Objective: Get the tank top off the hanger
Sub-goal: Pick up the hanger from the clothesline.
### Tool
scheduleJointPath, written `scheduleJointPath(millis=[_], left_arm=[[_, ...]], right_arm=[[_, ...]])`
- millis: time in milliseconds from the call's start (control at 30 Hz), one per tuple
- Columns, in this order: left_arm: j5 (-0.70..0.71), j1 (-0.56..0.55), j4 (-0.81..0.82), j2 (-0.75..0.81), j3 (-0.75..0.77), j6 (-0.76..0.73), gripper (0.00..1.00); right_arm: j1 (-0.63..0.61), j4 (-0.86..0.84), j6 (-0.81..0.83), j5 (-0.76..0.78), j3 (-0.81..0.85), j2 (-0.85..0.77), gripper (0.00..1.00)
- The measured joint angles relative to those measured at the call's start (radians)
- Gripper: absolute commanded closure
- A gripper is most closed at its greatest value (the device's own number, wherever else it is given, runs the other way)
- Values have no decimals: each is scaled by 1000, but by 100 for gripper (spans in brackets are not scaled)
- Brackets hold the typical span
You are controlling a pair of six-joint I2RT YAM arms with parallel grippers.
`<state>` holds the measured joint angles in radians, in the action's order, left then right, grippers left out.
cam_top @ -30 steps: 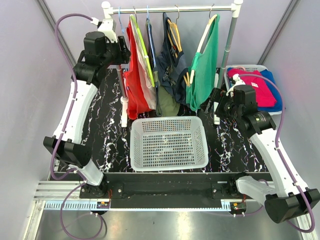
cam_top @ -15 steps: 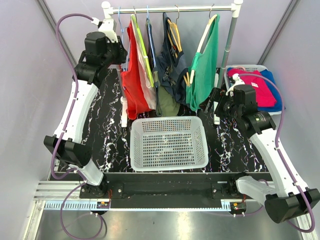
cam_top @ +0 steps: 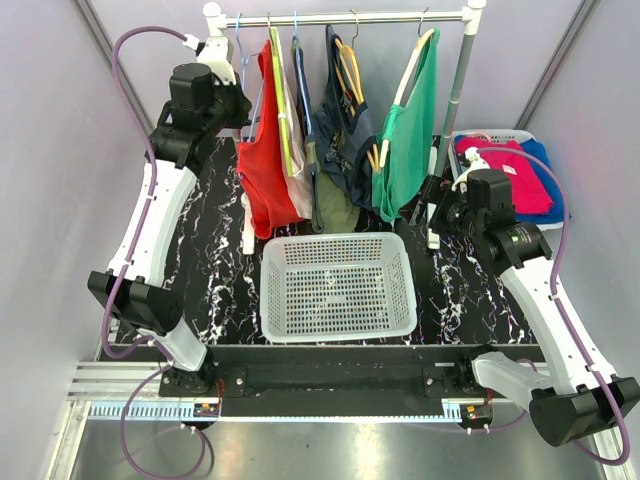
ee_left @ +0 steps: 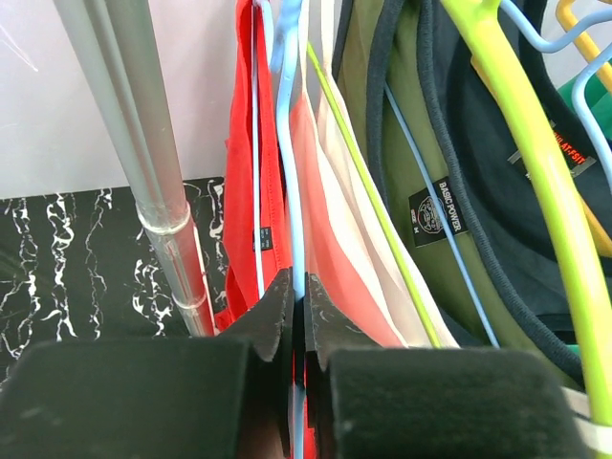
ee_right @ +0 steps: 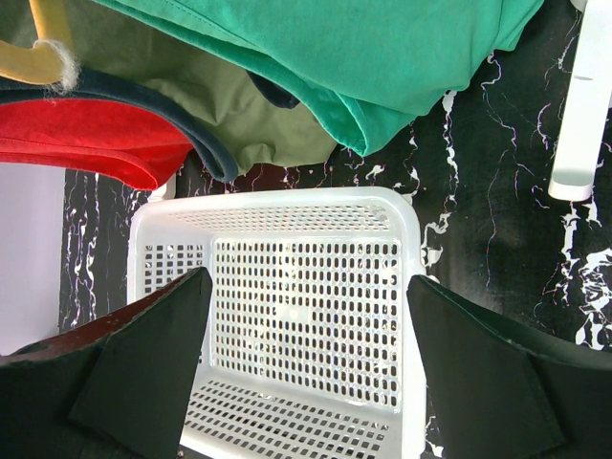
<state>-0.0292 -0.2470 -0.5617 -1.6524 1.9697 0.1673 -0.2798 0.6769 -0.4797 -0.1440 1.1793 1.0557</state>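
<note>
A red tank top [cam_top: 262, 170] hangs at the left end of the rail on a light blue wire hanger [cam_top: 243, 62]. My left gripper [cam_top: 240, 106] is up beside it, shut on the hanger's blue wire. In the left wrist view the jaws [ee_left: 298, 296] pinch that blue wire [ee_left: 287, 143], with the red tank top [ee_left: 239, 172] draped mostly to the left of it. My right gripper [cam_top: 437, 196] hangs low at the right of the rack, open. In the right wrist view it [ee_right: 306, 287] holds nothing and looks down onto the white basket [ee_right: 306, 316].
A white basket [cam_top: 338, 285] sits mid-table under the rail [cam_top: 350, 17]. Olive, navy and green garments [cam_top: 410, 140] hang to the right on other hangers. The rack's left post [ee_left: 153, 172] stands close to my left fingers. A bin of red and blue clothes [cam_top: 520, 170] is at the far right.
My left gripper has closed onto the blue hanger wire. The red tank top's lower part has swung slightly left. The right arm has stayed put.
</note>
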Motion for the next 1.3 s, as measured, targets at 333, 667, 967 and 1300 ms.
scheduleJointPath(millis=[333, 667, 967, 1300], left_arm=[[26, 0, -13, 24, 22, -25, 100], [-1, -7, -52, 210, 21, -30, 100], [-28, -14, -159, 407, -93, -64, 100], [-106, -34, -386, 448, -45, -140, 100]], right_arm=[[0, -2, -8, -6, -10, -14, 10], [0, -3, -16, -8, -23, -36, 11], [0, 7, -16, -8, 1, -45, 12], [0, 11, -17, -8, 41, -70, 11]])
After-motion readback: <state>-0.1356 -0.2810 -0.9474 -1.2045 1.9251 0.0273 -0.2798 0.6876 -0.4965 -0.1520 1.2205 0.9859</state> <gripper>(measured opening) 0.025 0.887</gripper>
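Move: The left hand already pinches the near end of the blue hanger; its hook sits on the clothesline about 18 cm ahead, 1 cm left and 14 cm up. The red tank top hangs about 10 cm ahead, 3 cm right and 15 cm below, the green hanger 10 cm ahead, 8 cm right. From the right hand, the hook is some 36 cm ahead, 35 cm left and 28 cm up. Keeping its pinch, the left hand lifts the blue hanger about 10 cm while drawing back 18 cm, dipping late. ##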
